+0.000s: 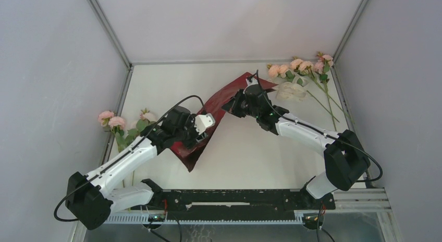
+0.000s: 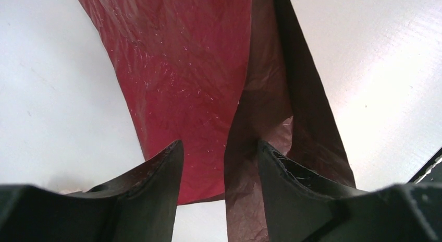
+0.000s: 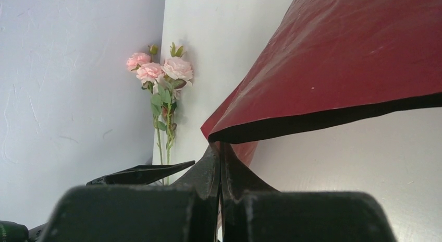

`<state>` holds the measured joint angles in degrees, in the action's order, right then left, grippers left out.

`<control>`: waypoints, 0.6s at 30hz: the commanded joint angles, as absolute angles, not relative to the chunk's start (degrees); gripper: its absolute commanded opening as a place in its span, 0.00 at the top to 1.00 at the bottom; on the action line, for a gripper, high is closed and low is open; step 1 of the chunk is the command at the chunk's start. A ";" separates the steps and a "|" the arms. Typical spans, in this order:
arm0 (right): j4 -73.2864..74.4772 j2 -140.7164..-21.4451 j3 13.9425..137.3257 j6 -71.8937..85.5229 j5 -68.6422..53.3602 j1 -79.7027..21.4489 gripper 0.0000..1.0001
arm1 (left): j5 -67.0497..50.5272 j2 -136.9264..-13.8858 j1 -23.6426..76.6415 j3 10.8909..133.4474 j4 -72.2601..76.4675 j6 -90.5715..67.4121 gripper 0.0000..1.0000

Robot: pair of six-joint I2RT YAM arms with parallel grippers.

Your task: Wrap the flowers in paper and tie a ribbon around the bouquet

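The deep red paper [image 1: 218,102] hangs off the table between my two grippers, sagging in a long fold. My right gripper [image 1: 229,104] is shut on its upper edge [image 3: 354,59], fingertips pinched together [image 3: 219,147]. My left gripper [image 1: 208,128] stands open at the paper's lower end. In the left wrist view a loose fold of paper [image 2: 182,70] falls into the gap [image 2: 219,143], close to the right-hand finger [image 2: 281,169]. Pink flowers [image 1: 299,65] lie at the back right beside the cream ribbon [image 1: 291,92]. No bouquet is in view.
A second bunch of pink roses [image 1: 112,119] lies by the left wall, and the right wrist view shows it [image 3: 159,70] too. Grey walls close in the white table [image 1: 245,158] on three sides. A black rail [image 1: 234,197] runs along the near edge.
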<state>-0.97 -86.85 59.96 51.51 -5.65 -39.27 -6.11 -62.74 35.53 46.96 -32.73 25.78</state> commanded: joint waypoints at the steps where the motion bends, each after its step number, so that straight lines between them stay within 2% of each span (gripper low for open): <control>1: -2.35 -84.46 62.47 50.73 -6.19 -38.95 1.00 | -7.37 -61.51 36.00 45.73 -31.23 26.65 0.40; 7: -1.77 -84.11 62.44 50.31 -6.07 -38.90 1.00 | -11.74 -61.03 36.02 46.47 -32.18 25.14 0.20; 13: -1.65 -83.94 62.41 50.10 -6.20 -38.74 1.00 | -15.42 -61.44 35.99 47.98 -31.63 21.02 0.13; 18: -1.64 -83.87 62.37 50.05 -6.34 -38.33 1.00 | -21.37 -62.58 36.37 47.20 -30.52 16.19 0.15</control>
<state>-0.16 -86.78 59.96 51.24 -6.15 -38.94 -15.31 -62.33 35.62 46.50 -32.64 21.30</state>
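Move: The paper's right edge, with its turned underside showing, lies some 3 cm back of the left hand and about 8 cm below, neither left nor right. The near corner is about 8 cm back, 3 cm left and 9 cm down. The nearest rose head lies some 12 cm ahead and 20 cm left of the left hand, at table level. From the right hand, that paper edge is roughly 12 cm back, 9 cm left and 15 cm lower. Back and to the right in about equal parts, some 3 cm in all and nearly level, the left hand shifts over the paper's near end, gathering speed. Its fingers spread from a bit over half open to nearly wide, and the wrist turns about 10 degrees, left side dropping and tips dipping. The right hand holds almost still, keeping its pinch on the paper's raised edge. ##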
